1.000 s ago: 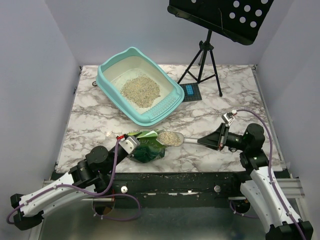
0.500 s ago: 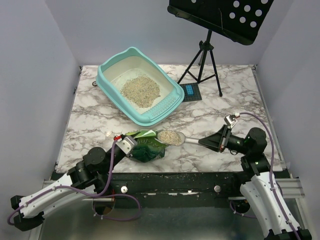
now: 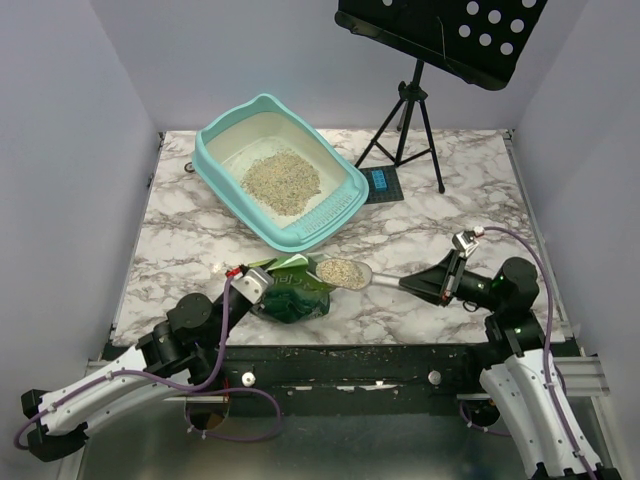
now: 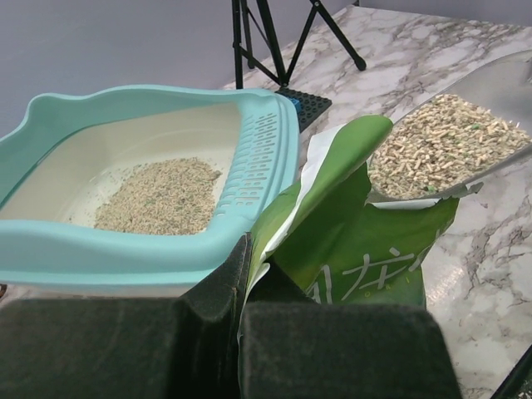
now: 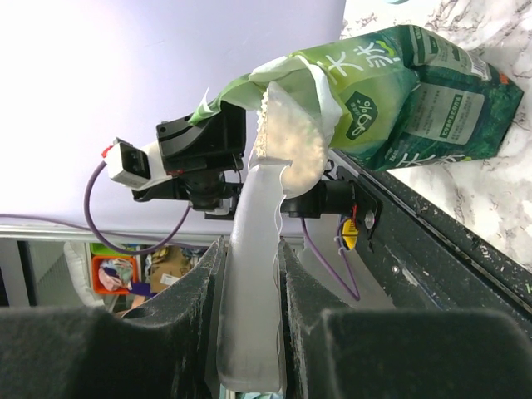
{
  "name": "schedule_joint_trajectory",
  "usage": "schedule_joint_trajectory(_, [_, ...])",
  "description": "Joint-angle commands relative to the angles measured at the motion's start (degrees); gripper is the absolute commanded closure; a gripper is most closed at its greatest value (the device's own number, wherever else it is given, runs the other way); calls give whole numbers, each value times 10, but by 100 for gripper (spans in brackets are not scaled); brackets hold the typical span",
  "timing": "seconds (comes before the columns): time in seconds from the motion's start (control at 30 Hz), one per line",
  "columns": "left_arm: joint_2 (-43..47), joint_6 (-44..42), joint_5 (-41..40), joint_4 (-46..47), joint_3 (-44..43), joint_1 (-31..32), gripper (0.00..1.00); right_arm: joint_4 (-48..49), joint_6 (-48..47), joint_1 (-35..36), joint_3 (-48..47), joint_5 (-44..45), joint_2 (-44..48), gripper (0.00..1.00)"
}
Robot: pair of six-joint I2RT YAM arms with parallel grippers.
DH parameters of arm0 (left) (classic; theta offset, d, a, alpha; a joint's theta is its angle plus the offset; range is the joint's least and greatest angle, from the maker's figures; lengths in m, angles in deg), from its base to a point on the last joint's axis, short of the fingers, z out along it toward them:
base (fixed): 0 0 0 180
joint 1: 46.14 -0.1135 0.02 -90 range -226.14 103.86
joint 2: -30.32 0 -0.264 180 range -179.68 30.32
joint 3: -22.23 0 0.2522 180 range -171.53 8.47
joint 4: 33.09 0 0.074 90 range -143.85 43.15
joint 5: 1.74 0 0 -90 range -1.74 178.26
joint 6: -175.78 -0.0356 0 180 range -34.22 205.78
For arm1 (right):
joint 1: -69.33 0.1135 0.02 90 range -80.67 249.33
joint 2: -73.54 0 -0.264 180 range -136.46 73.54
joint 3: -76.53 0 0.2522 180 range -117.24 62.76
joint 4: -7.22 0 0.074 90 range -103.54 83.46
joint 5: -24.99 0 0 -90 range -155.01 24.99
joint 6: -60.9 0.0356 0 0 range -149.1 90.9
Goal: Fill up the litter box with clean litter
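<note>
The light-teal litter box (image 3: 300,238) sits at the back left of the marble table, and its rim (image 4: 125,249) fills the left of the left wrist view. A pile of clean litter (image 3: 282,182) lies inside it (image 4: 158,195). A green bag (image 3: 292,300) stands near the front edge. My left gripper (image 3: 252,284) is shut on the bag's top edge (image 4: 258,241). My right gripper (image 3: 422,284) is shut on the handle of a clear scoop (image 5: 249,274). The scoop bowl (image 3: 343,272) is heaped with litter and hovers just above the bag's mouth (image 4: 440,145).
A black music-stand tripod (image 3: 410,120) stands at the back right, with a small blue item on a black pad (image 3: 381,182) beside the box's right corner. Spilled grains dot the black front rail (image 3: 350,348). White walls close in both sides.
The left gripper and the bag top have shifted slightly left. The right arm's elbow has drawn back to the right, and the loaded scoop has barely moved.
</note>
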Motion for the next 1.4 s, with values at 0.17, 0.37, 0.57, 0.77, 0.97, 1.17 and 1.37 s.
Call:
schedule_joint_trajectory(0.17, [4,-4,-62,27,-2,-7,100,4,24,-1,-59,5,-5,99])
schedule_joint_trajectory(0.37, [3,-5,-80,28,-1,-10,100,5,30,-1,-92,20,-30,99])
schedule_joint_trajectory(0.57, [9,-4,-80,28,-1,-13,100,47,44,-1,-120,40,-74,99])
schedule_joint_trajectory(0.77, [18,-2,-83,25,0,-16,100,134,72,-1,-140,61,-140,99])
schedule_joint_trajectory(0.97, [19,-1,-72,29,1,-21,100,194,66,1,-208,78,-247,99])
schedule_joint_trajectory(1.17, [20,2,-57,39,3,-27,100,293,75,21,-287,99,-387,99])
schedule_joint_trajectory(1.37, [20,7,-50,40,7,-30,100,386,85,69,-382,124,-559,99])
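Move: Some 30 cm ahead of the right hand, 28 cm to its left and 20 cm below lies the litter pile in the litter box, where the loaded scoop is being taken. The litter bag stands about 24 cm to this hand's left, 3 cm ahead and 10 cm lower; the black scale lies about 31 cm ahead, 3 cm left and 20 cm lower. From the left hand the pile is about 30 cm ahead, 3 cm right and 20 cm lower. Lifting the filled scoop away from the bag's mouth, the right hand first rises straight up some 5 cm, then swings forward ever faster while still climbing, about 17 cm out and 11 cm up in all, bearing slightly left at the end. It heads for the litter box with the scoop kept nearly level, the grip unchanged. The left hand keeps its pinch on the bag's rim, easing some 2 cm left. ##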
